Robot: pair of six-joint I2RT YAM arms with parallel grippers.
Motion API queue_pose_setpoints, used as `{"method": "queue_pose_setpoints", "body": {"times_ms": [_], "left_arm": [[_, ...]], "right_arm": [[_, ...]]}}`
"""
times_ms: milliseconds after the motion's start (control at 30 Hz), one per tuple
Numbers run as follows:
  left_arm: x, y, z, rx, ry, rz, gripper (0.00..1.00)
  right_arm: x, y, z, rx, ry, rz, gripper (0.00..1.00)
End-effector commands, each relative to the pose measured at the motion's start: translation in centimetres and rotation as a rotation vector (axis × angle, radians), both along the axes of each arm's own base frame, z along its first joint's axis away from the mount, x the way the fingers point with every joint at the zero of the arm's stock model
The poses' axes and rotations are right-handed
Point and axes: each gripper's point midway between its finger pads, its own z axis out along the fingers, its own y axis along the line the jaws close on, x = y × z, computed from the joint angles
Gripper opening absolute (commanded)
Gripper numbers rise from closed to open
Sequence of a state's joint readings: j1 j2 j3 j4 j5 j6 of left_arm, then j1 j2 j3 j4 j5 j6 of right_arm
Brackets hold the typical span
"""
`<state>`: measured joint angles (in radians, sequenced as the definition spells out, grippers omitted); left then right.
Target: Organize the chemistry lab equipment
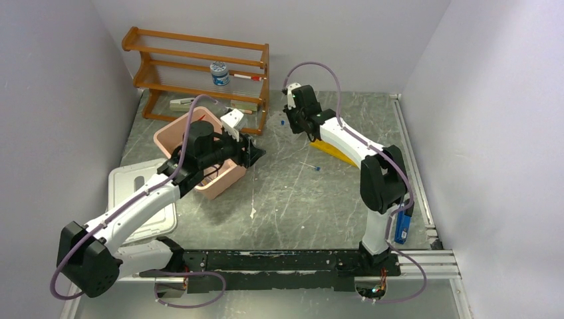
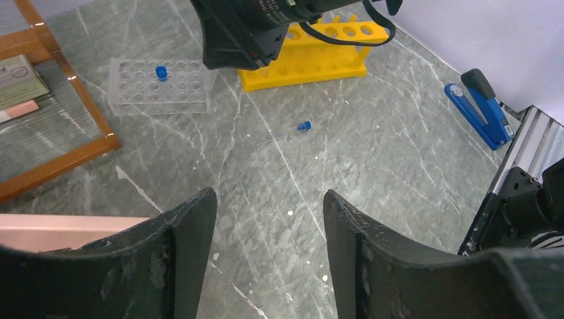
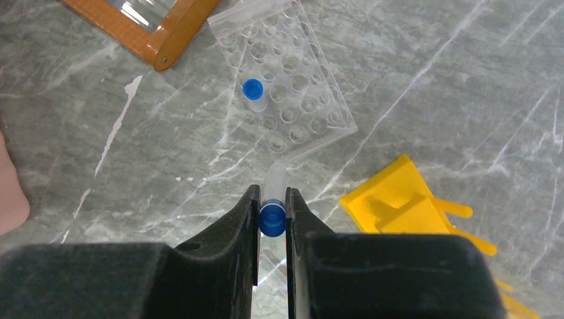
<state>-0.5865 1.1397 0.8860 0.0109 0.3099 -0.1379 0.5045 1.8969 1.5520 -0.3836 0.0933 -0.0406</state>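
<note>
My right gripper [image 3: 272, 193] is shut on a blue-capped thin tube [image 3: 273, 218], held upright just above the near edge of a clear holed rack [image 3: 302, 100]. One blue-capped tube [image 3: 253, 89] stands in that rack. The yellow holed rack [image 3: 402, 207] lies just right of the gripper. Another blue-capped tube [image 2: 300, 127] lies loose on the table between the arms. My left gripper [image 2: 269, 196] is open with only bare table between its fingers. In the top view the left gripper [image 1: 255, 150] hangs beside the pink bin [image 1: 174, 131], and the right gripper [image 1: 294, 123] is at the back centre.
A wooden shelf [image 1: 199, 70] stands at the back left with a small jar [image 1: 219, 73] on it. A white lid [image 1: 140, 193] lies left of the pink bin. A blue stapler [image 2: 480, 109] rests near the right rail [image 1: 416, 173].
</note>
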Motion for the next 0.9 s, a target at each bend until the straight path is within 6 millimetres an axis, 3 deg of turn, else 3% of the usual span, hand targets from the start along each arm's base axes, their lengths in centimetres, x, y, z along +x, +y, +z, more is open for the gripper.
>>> {"method": "queue_pose_setpoints", "body": {"times_ms": [0,367,867], "left_arm": [[-0.1,-1.0,1.2,-0.031,-0.081,-0.062,0.63],[-0.5,-0.7,1.3,-0.023,-0.115,-0.072,0.62],[-0.1,-0.7,0.7,-0.008,-0.105,-0.06,0.62]], "right_arm": [[2.2,1.8,1.3,0.062,-0.118,0.045,0.06],[3.1,2.9,-2.0,0.055,-0.087,0.075,0.05],[3.8,2.5,-3.9,-0.017,-0.044,0.078,0.06]]}}
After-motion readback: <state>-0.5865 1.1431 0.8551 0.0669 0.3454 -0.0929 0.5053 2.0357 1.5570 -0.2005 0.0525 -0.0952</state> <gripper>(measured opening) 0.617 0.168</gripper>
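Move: The right gripper already holds a blue-capped vial. The clear tube rack it is heading for lies about 8 cm ahead, 4 cm left and 7 cm below. From the same hand, the wooden shelf's front right foot is roughly 6 cm ahead and 11 cm left, and the yellow rack's middle some 14 cm right and 1 cm ahead, both about 9 cm lower. From the idle left hand the clear rack lies about 19 cm ahead, 8 cm right and 18 cm below. Carry the pinched vial towards the near end of the clear rack with the right arm: first ease it forward and left, then mainly sink it about 4 cm while still creeping forward, having gone some 3 cm ahead and 2 cm left in all. Keep the fingers shut on its cap and the wrist almost as tilted as it is, turning barely 5 degrees. ##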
